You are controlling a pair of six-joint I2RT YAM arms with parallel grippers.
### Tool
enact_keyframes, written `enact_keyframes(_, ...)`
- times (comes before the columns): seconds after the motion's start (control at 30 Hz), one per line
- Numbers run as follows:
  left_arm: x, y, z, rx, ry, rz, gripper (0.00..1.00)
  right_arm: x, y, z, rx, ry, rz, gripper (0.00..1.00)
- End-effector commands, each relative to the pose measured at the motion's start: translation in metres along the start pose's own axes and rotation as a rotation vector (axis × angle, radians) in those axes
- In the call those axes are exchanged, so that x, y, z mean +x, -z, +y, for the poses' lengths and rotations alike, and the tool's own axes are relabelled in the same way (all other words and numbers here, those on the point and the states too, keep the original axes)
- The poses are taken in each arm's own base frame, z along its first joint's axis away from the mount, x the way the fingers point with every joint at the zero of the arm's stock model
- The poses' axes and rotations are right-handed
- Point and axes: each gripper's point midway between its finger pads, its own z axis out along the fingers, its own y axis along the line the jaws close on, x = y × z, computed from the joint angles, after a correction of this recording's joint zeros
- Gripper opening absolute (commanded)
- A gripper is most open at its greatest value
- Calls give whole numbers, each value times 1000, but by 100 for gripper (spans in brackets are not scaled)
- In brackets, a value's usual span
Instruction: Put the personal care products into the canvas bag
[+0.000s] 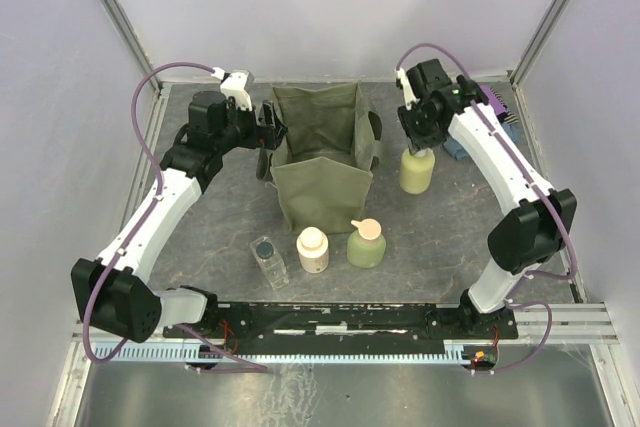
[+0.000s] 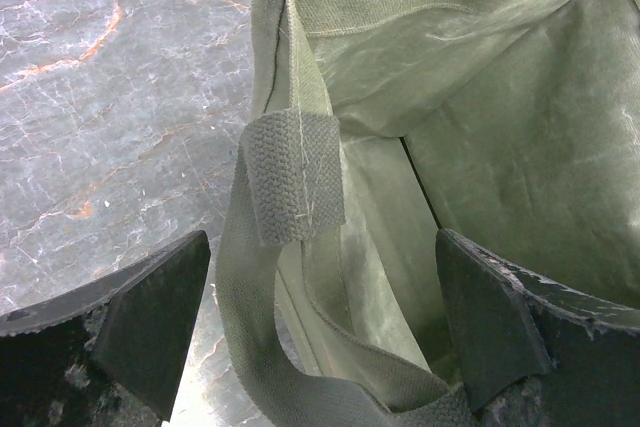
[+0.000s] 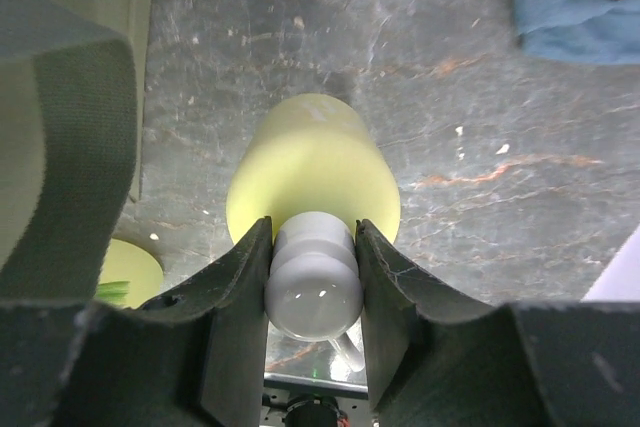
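The olive canvas bag (image 1: pixel 322 147) stands open at mid-table. My left gripper (image 1: pixel 268 132) is open, its fingers (image 2: pixel 150 317) straddling the bag's left wall and handle (image 2: pixel 295 177) without closing on them. My right gripper (image 1: pixel 420 139) is shut on the white pump (image 3: pixel 312 277) of the yellow-green bottle (image 1: pixel 416 172), which is being lifted just right of the bag; its body also shows in the right wrist view (image 3: pixel 312 162). In front of the bag stand the clear square bottle with dark cap (image 1: pixel 268 259), the cream bottle (image 1: pixel 312 249) and the round green bottle with peach cap (image 1: pixel 366 243).
Folded cloths lie at the back right behind my right arm: purple and striped (image 1: pixel 497 99) and blue (image 1: pixel 457 150), the blue one also in the right wrist view (image 3: pixel 575 7). The bag's right side (image 3: pixel 60 147) is close to the held bottle. Grey walls enclose the table.
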Motion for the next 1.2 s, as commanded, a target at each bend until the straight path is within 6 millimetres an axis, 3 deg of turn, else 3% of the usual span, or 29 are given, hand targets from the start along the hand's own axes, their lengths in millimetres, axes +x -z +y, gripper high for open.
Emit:
enact_keyframes(0.0, -9, -2, -7, 23, 15, -15, 100, -49, 68, -23, 85, -41, -198, 1)
enact_keyframes(0.27, -14, -6, -9, 34, 12, -28, 100, -113, 150, -41, 140, -85, -473, 0)
enact_keyframes(0.57, -16, -6, -10, 44, 8, -37, 100, -185, 232, -17, -42, -68, -898, 1)
enact_keyframes(0.83, -15, -1, -9, 32, 9, -44, 99, -210, 269, 10, -168, -14, -1056, 1)
enact_keyframes(1.17, -14, 1, -9, 27, 16, -44, 100, -230, 343, 45, -329, 52, -1305, 0)
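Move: Some 19 cm to the right hand's left and about level with it fore and aft stands the canvas bag, its middle roughly 8 cm lower. The pale green pump bottle is about 11 cm left and 15 cm nearer the base than this hand, the white bottle some 22 cm left and 17 cm nearer, both around 13 cm below. From the left hand, the bag's middle lies about 11 cm to the right and 15 cm down. Lifting steeply, the right hand carries the yellow bottle, already pinched by its cap and already rising, some 25 cm higher; it edges forward about 6 cm, then swings left about 8 cm towards the bag in the second half. The wrist tips the fingers up towards forward by some 40 degrees and rolls its left side up, the grip unchanged. The left hand stays wide open at the bag's left rim. ##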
